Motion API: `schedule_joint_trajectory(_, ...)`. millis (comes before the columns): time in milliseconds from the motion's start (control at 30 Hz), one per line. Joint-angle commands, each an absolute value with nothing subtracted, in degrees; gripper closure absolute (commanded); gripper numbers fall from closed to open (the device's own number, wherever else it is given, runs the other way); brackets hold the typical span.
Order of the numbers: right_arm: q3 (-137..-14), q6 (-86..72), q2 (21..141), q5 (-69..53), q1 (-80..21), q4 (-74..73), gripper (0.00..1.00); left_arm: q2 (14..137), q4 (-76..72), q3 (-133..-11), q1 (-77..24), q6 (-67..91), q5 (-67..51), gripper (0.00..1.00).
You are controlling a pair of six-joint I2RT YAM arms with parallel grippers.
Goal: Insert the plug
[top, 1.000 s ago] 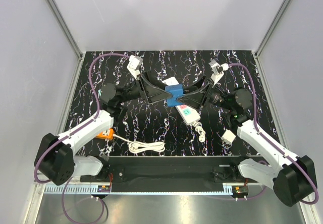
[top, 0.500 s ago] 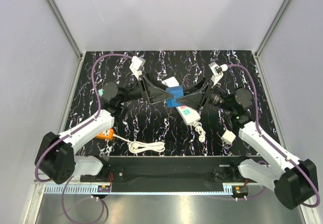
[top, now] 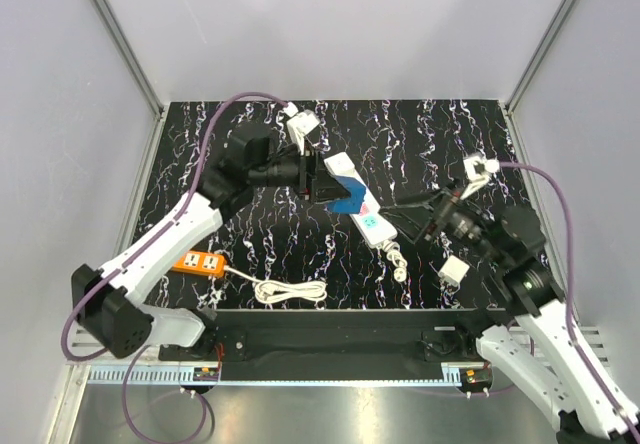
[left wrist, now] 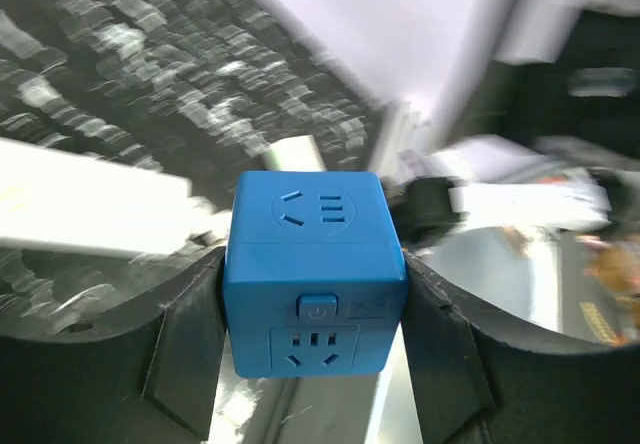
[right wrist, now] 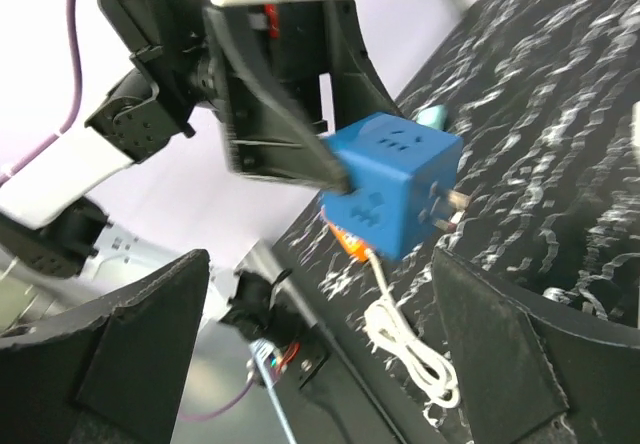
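The plug (left wrist: 315, 274) is a royal-blue cube with sockets and a power button on its faces. My left gripper (left wrist: 315, 314) is shut on it, one black finger pressed against each side. From above, the left gripper (top: 330, 186) holds the plug (top: 350, 201) high above the white power strip (top: 340, 167). The right wrist view shows the plug (right wrist: 395, 179) with metal prongs sticking out of its right face. My right gripper (top: 408, 219) stands open to the right of the strip, apart from the plug, and nothing sits between its fingers (right wrist: 130, 334).
An orange socket block (top: 200, 262) with a coiled white cord (top: 290, 289) lies at the front left. A small white adapter (top: 455, 269) lies at the front right. The strip's own cord (top: 398, 262) curls near the front. A pale teal cube (right wrist: 432, 116) shows behind the plug.
My right gripper has opened, let go of the plug and drawn back to the right. The left arm has turned and come down a little with the plug still gripped.
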State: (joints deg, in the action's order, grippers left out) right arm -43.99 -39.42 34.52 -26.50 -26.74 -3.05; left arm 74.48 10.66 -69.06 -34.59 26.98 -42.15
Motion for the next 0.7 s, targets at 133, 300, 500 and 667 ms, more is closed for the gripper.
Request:
schedule_joint_trajectory(133,-52.6,-33.1,29.2,-1.2,-27.0,-27.7,0.00,88.1,37.5,-88.7,-35.2,8.4,-25.0,1.00)
schedule_joint_trajectory(300,-54.6,-31.0,28.2,8.8,-27.0,-33.3,0.00,100.3,48.1,-101.1,-38.3,3.4,-16.2,1.00)
schedule_joint_trajectory(500,-55.7,-30.3,24.7,14.1,-27.0,-35.8,0.00,112.0,54.1,-112.1,-41.9,0.6,-12.0,1.00)
schedule_joint_trajectory(667,-56.0,-30.0,22.3,15.1,-26.9,-36.1,0.00,119.3,56.2,-116.9,-44.0,-1.6,-10.7,1.00)
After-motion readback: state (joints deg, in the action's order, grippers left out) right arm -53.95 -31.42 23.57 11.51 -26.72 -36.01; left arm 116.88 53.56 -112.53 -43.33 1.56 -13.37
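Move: My left hand still holds the blue cube. The power strip's free near-end sockets lie about 11 cm ahead of it, 9 cm to its right and some 26 cm below; the white adapter on the strip's far end is about 23 cm straight ahead, and the strip's coiled cord about 15 cm right and 4 cm back. From my empty right hand, the cube is roughly 8 cm left and 4 cm ahead, the sockets about 16 cm ahead and 1 cm left. With my left hand I carry the cube forward about 9 cm while sinking, then go on down and a little right towards the strip, about 15 cm lower in all. I swing the fingers some 45 degrees from pointing sideways to steeply down, keeping my grip. My right hand, open and empty, draws away from the cube about 12 cm to the right, turning clockwise. ##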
